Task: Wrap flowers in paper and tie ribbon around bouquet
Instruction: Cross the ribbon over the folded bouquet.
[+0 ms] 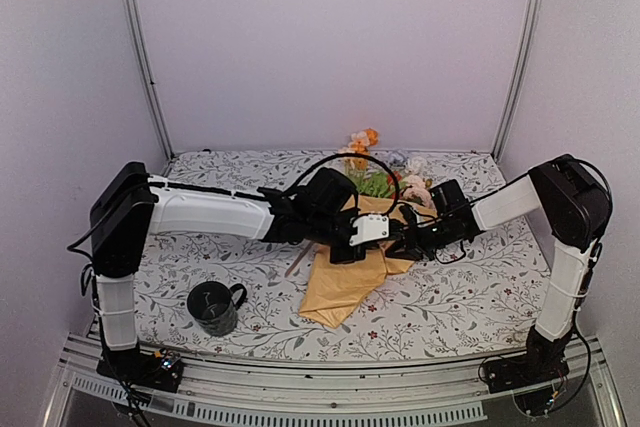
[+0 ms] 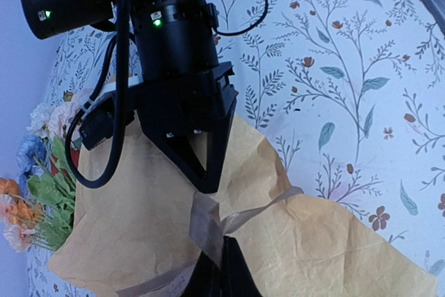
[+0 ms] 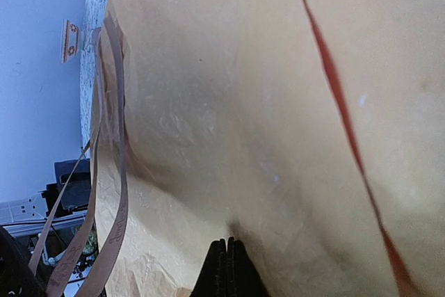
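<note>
The bouquet lies mid-table: mustard-yellow paper [image 1: 345, 292] rolled into a cone, with the flowers [image 1: 385, 185] showing at its far wide end. In the left wrist view the tan ribbon [image 2: 205, 217] crosses over the paper [image 2: 327, 248], and my left gripper [image 2: 224, 245] is shut on it. My right gripper [image 2: 208, 184] points down just beyond, its tip on the paper beside the ribbon crossing. From the right wrist, that gripper [image 3: 228, 243] is shut with its tips pressed into the paper [image 3: 264, 102]; ribbon loops [image 3: 119, 172] hang at the left. Both grippers [image 1: 380, 244] [image 1: 400, 245] meet over the cone's middle.
A black mug [image 1: 212, 307] stands near the front left of the leafy tablecloth [image 1: 480, 297]. The bouquet's orange flowers [image 1: 362, 139] lie at the back edge. One ribbon end [image 1: 295, 265] trails left of the cone. Walls enclose three sides.
</note>
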Tool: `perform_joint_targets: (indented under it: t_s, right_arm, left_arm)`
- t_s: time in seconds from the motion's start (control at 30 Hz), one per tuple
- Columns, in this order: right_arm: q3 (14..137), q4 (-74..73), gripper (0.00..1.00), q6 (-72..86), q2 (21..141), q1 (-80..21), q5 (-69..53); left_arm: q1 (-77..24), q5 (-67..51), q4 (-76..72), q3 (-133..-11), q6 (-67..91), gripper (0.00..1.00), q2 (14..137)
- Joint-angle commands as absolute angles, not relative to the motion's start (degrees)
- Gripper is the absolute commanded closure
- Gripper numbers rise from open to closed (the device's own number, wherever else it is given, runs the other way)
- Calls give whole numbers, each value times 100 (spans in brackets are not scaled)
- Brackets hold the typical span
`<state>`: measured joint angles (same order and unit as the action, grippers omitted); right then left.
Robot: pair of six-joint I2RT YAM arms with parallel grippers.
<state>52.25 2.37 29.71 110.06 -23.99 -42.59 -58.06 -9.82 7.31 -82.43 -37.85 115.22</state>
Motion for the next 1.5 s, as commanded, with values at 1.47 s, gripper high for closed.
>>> perform_joint_targets:
  t_s: [1.47]
  right_arm:
    - [5702,-52,100,2028,11133,-2839,-6290]
  left_arm:
    - [-5370,-492,-543,-8497,-3140,100,12303]
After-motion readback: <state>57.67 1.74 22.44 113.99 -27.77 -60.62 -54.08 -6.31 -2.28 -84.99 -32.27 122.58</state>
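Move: The left fingers already pinch a ribbon end; the flower heads they head towards are some 25 cm ahead, 4 cm right and 7 cm lower. The right fingertips are about 5 cm ahead of them, 5 cm right and 9 cm below. From the right hand, the ribbon strand hanging from the left fingers lies roughly 6 cm back, 3 cm left and 4 cm up, and the flowers about 20 cm ahead, straight on. The right hand's shut fingers come up against the strand hanging from the left gripper: they rise about 6 cm while swinging forward and left, then sweep back some 7 cm, sinking a little, and turn counter-clockwise nearly 20 degrees. Meanwhile the left hand, keeping its pinch, carries its end forward about 6 cm towards the flowers, dips slightly and then holds almost still. ##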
